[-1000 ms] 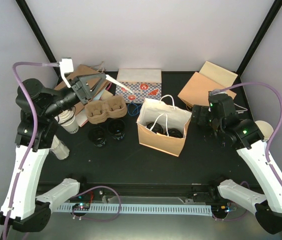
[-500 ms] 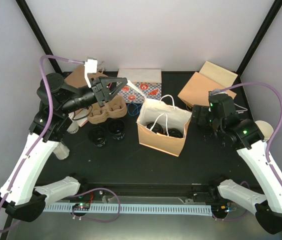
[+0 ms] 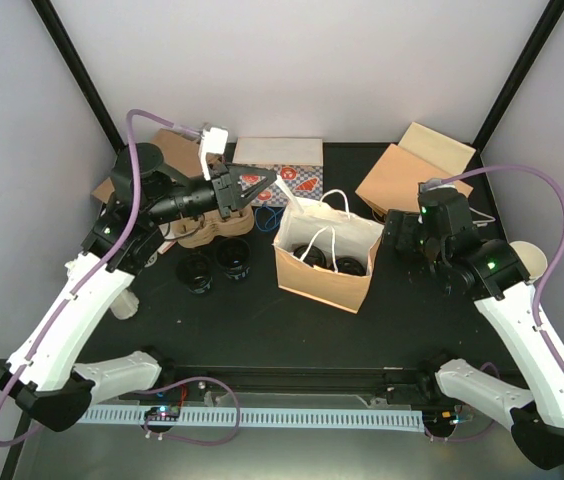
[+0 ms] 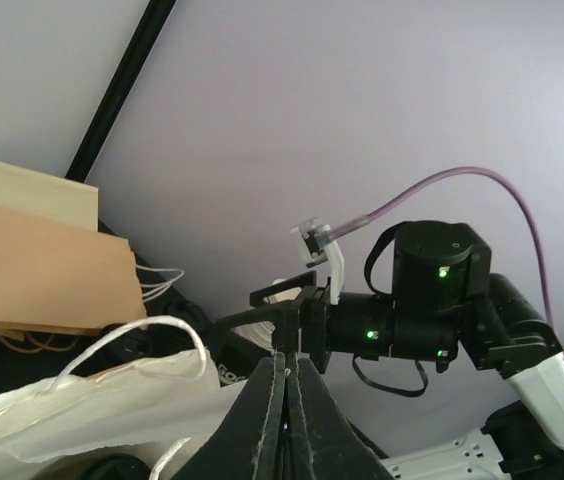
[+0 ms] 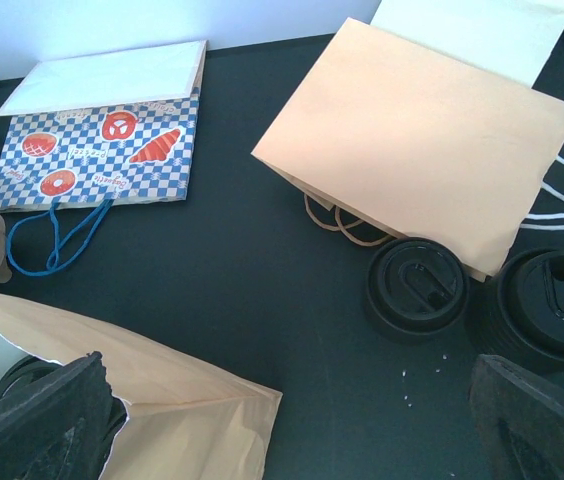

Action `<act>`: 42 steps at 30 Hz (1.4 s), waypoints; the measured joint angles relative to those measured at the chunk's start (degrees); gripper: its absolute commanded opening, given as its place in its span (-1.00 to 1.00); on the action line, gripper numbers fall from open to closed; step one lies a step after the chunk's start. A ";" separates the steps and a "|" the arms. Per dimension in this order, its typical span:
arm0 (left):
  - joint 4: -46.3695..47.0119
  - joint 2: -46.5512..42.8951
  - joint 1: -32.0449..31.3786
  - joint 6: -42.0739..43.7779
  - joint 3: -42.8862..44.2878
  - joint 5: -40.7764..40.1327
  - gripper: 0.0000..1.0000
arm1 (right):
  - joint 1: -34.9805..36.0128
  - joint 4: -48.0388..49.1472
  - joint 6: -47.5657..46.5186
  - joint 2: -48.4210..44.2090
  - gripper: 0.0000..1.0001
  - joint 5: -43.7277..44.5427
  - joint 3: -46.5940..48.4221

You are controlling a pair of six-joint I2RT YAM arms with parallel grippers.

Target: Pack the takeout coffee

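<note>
Two takeout coffee cups (image 3: 195, 270) (image 3: 232, 256) with black lids stand on the table left of the open brown paper bag (image 3: 327, 275). More black-lidded cups (image 3: 352, 265) sit inside it. Two others (image 5: 417, 285) (image 5: 552, 300) stand beside a flat tan bag in the right wrist view. My left gripper (image 3: 274, 182) is shut and hangs just above the bag's left rim. Its fingertips (image 4: 284, 355) are pressed together, with a thin white strip between them. My right gripper (image 5: 282, 430) is open and empty, right of the bag (image 5: 142, 400).
Brown pulp carriers (image 3: 207, 225) lie behind the two left cups. A blue checkered bag (image 3: 282, 172) lies flat at the back, and flat tan bags (image 3: 412, 165) lie at the back right. Cream paper cups (image 3: 122, 300) lie at the left edge.
My left arm has swung right from over the carriers to the bag's left rim, its gripper shut throughout. The right arm has not moved.
</note>
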 measured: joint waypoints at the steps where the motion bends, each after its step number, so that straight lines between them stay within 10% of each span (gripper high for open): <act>1: -0.48 0.17 -0.11 0.37 -0.02 -0.09 -0.97 | 0.00 0.00 0.00 -0.02 1.00 0.00 -0.02; 9: -5.27 2.27 -0.57 3.61 0.00 -1.31 -0.85 | 0.00 0.00 0.00 -0.20 1.00 0.02 -0.02; 14: -9.97 5.27 -0.90 7.26 0.11 -3.21 0.62 | 0.00 0.00 0.00 -0.44 1.00 0.02 -0.11; 17: -16.52 6.60 -0.96 10.40 1.62 -9.03 0.84 | 0.00 0.00 0.00 -0.46 1.00 0.02 -0.13; 30: -44.26 0.96 8.57 15.78 17.16 -43.01 0.90 | 0.00 0.02 -0.02 -0.66 1.00 0.00 -0.31; 42: -55.32 -6.58 24.90 18.23 7.74 -50.82 0.85 | 0.00 0.13 -0.07 -1.09 1.00 -1.09 -1.22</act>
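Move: My left hand, fingers shut on the white straw packet, is high up. The open paper bag's middle lies about 10 cm ahead, 14 cm to the right and some 35 cm below. The nearer black cup stands roughly 9 cm left and 10 cm ahead, the other black cup 19 cm left and 8 cm ahead, and the egg-carton-like cup carrier about 15 cm left and 20 cm ahead. From my right hand the bag is around 14 cm left, 8 cm ahead and 18 cm below. I lower the straw packet towards the bag's left side with my left hand, about 9 cm down and a little forward, spreading the fingers wide on the way to let go of it. Then I swing the empty, open hand some 27 cm left, away from the bag towards the stacked white cups, turning the fingers from pointing right to forward and down and sinking a few centimetres more at the end. ##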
